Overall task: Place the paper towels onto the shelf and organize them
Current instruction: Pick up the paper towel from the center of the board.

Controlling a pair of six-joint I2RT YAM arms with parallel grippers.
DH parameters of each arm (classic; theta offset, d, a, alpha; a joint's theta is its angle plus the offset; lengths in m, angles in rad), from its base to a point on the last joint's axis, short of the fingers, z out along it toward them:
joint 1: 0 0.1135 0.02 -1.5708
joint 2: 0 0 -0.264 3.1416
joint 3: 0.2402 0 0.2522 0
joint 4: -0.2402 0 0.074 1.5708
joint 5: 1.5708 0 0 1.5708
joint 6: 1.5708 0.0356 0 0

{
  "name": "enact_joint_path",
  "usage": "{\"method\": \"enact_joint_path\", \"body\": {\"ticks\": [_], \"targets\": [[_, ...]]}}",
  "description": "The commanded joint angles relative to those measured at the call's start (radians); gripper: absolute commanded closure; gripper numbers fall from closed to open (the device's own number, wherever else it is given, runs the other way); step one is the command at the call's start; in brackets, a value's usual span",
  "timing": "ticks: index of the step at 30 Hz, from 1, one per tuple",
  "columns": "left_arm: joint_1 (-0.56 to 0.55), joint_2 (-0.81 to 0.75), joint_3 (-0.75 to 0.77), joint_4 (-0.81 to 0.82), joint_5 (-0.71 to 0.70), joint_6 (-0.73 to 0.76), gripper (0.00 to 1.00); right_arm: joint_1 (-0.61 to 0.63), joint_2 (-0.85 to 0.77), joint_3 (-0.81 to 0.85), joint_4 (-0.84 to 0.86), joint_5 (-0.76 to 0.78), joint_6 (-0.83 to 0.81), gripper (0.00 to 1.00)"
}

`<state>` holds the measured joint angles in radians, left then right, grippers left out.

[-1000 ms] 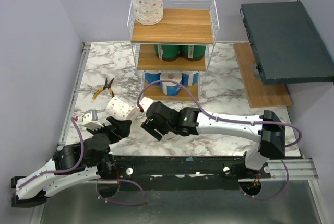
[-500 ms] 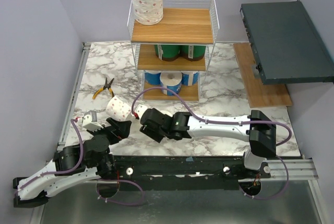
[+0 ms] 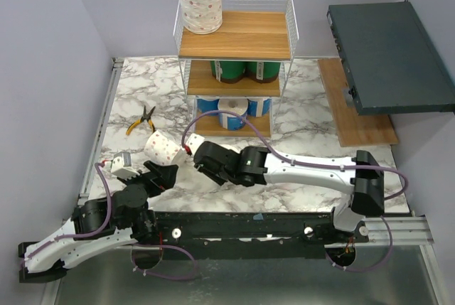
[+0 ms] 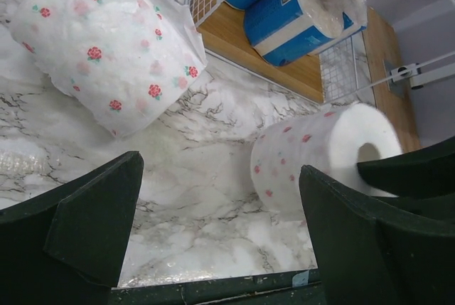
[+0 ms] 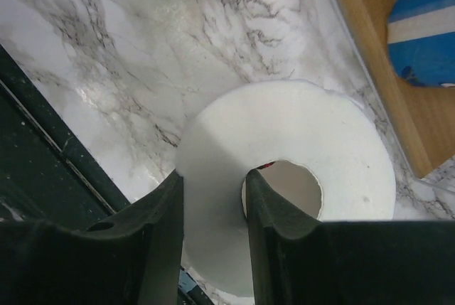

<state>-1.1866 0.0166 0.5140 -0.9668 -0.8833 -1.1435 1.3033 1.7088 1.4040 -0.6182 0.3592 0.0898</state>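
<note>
A white paper towel roll with red dots (image 5: 284, 148) stands on the marble table, its hollow core facing my right wrist camera. My right gripper (image 5: 213, 177) is shut on that roll's wall, one finger inside the core and the other outside. In the top view the right gripper (image 3: 195, 157) hides most of this roll. A second dotted roll (image 3: 162, 148) lies just to its left. My left gripper (image 4: 220, 166) stands open and empty low over the table, short of both rolls (image 4: 106, 42) (image 4: 320, 152). The shelf (image 3: 249, 35) holds a dotted roll (image 3: 200, 3) on top, green rolls (image 3: 245, 70) on the middle tier and blue rolls (image 3: 206, 104) on the bottom tier.
Yellow-handled pliers (image 3: 141, 120) lie at the left of the table. A dark slab (image 3: 387, 56) sits over a wooden board (image 3: 355, 124) at the right. The shelf's bottom tier (image 5: 377, 49) lies close beyond the held roll.
My right gripper has stayed at the standing roll and its jaws have closed on the roll's wall. The left arm has stayed put.
</note>
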Motion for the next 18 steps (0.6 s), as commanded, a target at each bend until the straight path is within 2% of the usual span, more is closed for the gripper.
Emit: {"method": "enact_joint_path", "body": {"ticks": [1, 10, 18], "targets": [[-0.001, -0.014, 0.017, 0.033, -0.039, 0.056, 0.05, 0.006, -0.153, 0.156, -0.068, 0.102, 0.01, 0.68], [-0.001, 0.088, 0.031, 0.264, -0.023, 0.241, 0.06, 0.005, -0.218, 0.596, -0.118, 0.318, -0.07, 0.68], [0.002, 0.246, 0.053, 0.453, 0.031, 0.359, 0.06, 0.005, -0.185, 0.78, 0.088, 0.451, -0.284, 0.66]]}}
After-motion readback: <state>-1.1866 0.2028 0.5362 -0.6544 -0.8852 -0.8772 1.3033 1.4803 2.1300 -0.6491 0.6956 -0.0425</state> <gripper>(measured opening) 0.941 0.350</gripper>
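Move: The right hand has a paper towel roll and is bound for the bare part of the top shelf board, about 30 cm ahead, 11 cm to its right and 26 cm up. The roll standing on that board is some 36 cm ahead, 2 cm left and 33 cm up; the green rolls are about 30 cm ahead, 10 cm right, 12 cm up. From the left hand, the bare part lies roughly 32 cm ahead, 22 cm right, 23 cm up. Still pinching the wall of the paper towel roll at its end, the right hand swings it steeply and fast upward, nearly 40 cm, towards the top shelf, easing a little to the right on the way. The wrist tips the fingers up by some 50 degrees from their downward slant, the grip unchanged. The open left hand lifts and shifts right, roughly 5 cm, holding nothing. ##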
